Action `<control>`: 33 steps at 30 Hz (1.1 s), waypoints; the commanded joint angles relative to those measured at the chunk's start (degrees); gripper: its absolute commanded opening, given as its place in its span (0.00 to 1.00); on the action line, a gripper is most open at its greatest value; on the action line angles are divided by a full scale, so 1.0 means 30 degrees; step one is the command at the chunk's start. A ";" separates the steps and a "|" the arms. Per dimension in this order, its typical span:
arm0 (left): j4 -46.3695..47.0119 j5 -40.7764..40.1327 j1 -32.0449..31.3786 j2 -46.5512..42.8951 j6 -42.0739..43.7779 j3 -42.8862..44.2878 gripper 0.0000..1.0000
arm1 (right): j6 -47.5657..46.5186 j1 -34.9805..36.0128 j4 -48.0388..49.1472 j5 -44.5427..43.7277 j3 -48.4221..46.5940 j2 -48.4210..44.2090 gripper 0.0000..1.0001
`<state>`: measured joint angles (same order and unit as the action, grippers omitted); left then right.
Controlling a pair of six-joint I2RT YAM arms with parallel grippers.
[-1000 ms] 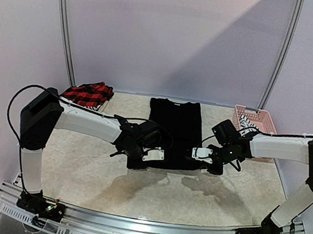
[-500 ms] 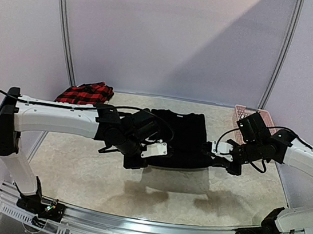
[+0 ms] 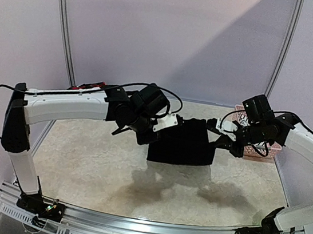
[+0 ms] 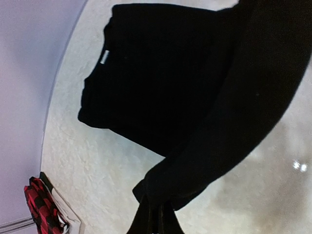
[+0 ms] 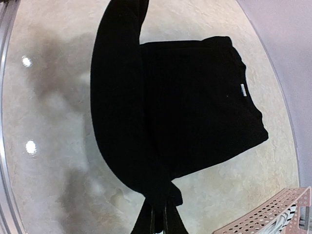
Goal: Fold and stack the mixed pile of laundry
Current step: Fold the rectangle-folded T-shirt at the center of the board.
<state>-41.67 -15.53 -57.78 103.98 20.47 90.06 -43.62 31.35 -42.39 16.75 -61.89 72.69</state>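
The black T-shirt [image 3: 182, 143] is lifted by its near edge, and its collar end [image 4: 146, 68] still lies flat on the table. My left gripper [image 3: 152, 144] is shut on the shirt's left corner; in the left wrist view the fingers [image 4: 146, 222] pinch bunched black cloth. My right gripper [image 3: 217, 148] is shut on the other corner, with its fingers [image 5: 146, 222] closed round a fold. The cloth hangs slack between the two grippers. The red-and-black plaid piece [image 4: 41, 207] lies at the back left, mostly hidden behind the left arm in the top view. A bit of striped cloth [image 5: 292, 213] shows in the basket.
A pink perforated basket [image 5: 265, 219] stands at the back right, close behind my right arm [image 3: 292, 138]. The marbled tabletop [image 3: 81, 159] spreads out in front of the shirt. A curved metal rail [image 3: 64, 30] and the wall bound the back.
Both grippers have risen and moved toward the back, carrying the shirt's near edge up over its far half. The shirt now looks much shorter from above.
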 commanded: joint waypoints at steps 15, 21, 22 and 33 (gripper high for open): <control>0.0268 -0.0743 0.5215 1.0593 0.0026 1.2852 0.00 | 0.2423 -0.4943 0.5713 0.0600 -0.9750 1.3238 0.00; 0.0783 -0.0114 0.6442 1.4631 -0.0312 1.7560 0.00 | 0.2894 -0.5032 0.5774 -0.0804 -1.3802 1.7584 0.05; 0.0983 -0.0114 0.6590 1.4984 -0.0640 1.7950 0.04 | 0.3056 -0.5031 0.5828 -0.1025 -1.4315 1.8121 0.13; 0.3671 -0.1896 0.6923 1.0415 -0.5232 1.1586 0.63 | 0.6669 -0.5119 0.5654 0.0334 -1.3146 1.6564 0.50</control>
<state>-34.22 -20.78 -37.54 145.99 14.04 133.88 -29.12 16.32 -24.29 13.80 -104.92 128.70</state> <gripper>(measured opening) 0.611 0.493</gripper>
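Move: Both hands pinch the corners of the T-shirt's raised near edge. The middle of its collar end lies on the board about 32 cm ahead of the left hand, 10 cm to its right and 17 cm below. From the right hand it is some 35 cm ahead, 11 cm to the left and 18 cm below. The pink basket is roughly 30 cm ahead and 26 cm right of the right hand; the red plaid stack is about 36 cm ahead and 38 cm left of the left hand. Together, both hands sweep the pinched edge fast and forward over the lying half of the T-shirt towards its collar end, nearly 30 cm, staying high at first and sinking 7 to 9 cm mostly in the second half. As they go, the left wrist turns counter-clockwise and the right clockwise, each just under 30 degrees, and near the end of the reach both sets of fingers open and let go of the cloth, the left hand easing a few centimetres left. ##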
